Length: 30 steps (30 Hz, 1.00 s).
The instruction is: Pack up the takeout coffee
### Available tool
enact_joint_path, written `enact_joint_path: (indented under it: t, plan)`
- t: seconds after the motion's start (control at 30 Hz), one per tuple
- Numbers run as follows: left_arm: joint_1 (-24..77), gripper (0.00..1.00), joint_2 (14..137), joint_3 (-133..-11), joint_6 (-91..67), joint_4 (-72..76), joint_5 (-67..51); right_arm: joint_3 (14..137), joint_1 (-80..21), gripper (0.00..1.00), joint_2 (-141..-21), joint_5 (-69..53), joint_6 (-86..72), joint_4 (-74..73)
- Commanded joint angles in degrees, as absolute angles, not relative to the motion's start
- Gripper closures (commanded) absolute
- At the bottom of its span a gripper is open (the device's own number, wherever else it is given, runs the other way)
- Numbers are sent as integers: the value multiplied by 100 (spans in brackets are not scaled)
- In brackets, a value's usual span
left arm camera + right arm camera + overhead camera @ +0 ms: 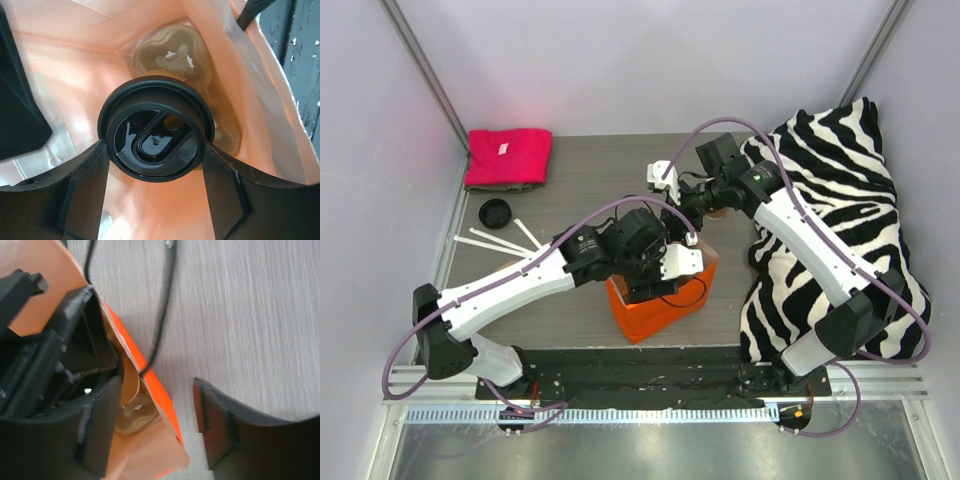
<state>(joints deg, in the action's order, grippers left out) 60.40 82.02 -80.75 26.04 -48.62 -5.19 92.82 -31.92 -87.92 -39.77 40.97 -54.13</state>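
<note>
The takeout coffee (156, 135) shows from above as a round black lid, hanging inside the orange bag (655, 305). My left gripper (155, 150) is shut on it, one finger against each side of the lid's rim. Below it, at the bag's bottom, lies the moulded brown cup tray (182, 50). In the top view the left gripper (658, 262) reaches into the bag's mouth. My right gripper (155, 390) is open and straddles the bag's wall (150, 382): one finger inside, the other outside over the table. The right gripper (692, 238) sits at the bag's far rim.
A zebra-striped cloth (835, 210) covers the right side of the table, under the right arm. A folded red cloth (508, 157) lies at the back left. A loose black lid (495, 212) and white sticks (500, 240) lie left of the bag.
</note>
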Motion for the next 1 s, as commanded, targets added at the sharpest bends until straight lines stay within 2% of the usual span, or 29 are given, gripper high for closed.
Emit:
enact_joint_path:
  t: [0.0, 0.03, 0.07, 0.17, 0.3, 0.7, 0.97]
  plan:
    - [6047, 64, 8200, -8051, 2681, -4676, -536, 9352, -3419, 53, -8780, -3929, 4342, -5344]
    - [6047, 64, 8200, -8051, 2663, -4667, -519, 9343, -3436, 59, -8780, -3885, 4298, -5326]
    - [6047, 64, 8183, -8042, 2654, -4650, -449, 9351, -3428, 75, -8772, -3850, 4220, -5230]
    - [6047, 64, 8095, -7981, 2654, -4588, -221, 9378, -3428, 98, -8693, -3649, 3868, -4993]
    - [6047, 64, 7911, -7849, 2654, -4465, -53, 9343, -3419, 99, -8438, -3525, 3306, -4668]
    - [6345, 64, 7260, -6795, 2944, -3868, 764, 8148, -3585, 99, -6981, -2576, 2057, -3218]
    - [6653, 65, 6961, -5960, 3041, -3121, 1537, 6760, -4262, 99, -5995, -1321, 1617, -2146]
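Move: The bag's far rim, by the handle's root, already runs between the right gripper's open fingers, about 2 cm below its hand point. The black-lidded coffee held by the left gripper sits roughly 7 cm back, 3 cm left and 6 cm below that right hand; the other cup stands about 11 cm ahead, 12 cm right. From the left hand, the bag's middle lies some 9 cm below and 2 cm to the right, and the cup tray inside about 7 cm right, 12 cm down. Shut the right gripper on the bag's rim beside the handle root, easing about 1 cm left as it closes, then pull the pinched rim up some 5 cm, finishing with a draw back of about 3 cm and the fingers swinging clockwise. Keep the left gripper's hold on the coffee and take it left and down, about 4 cm each way, its fingers tipping forward. ##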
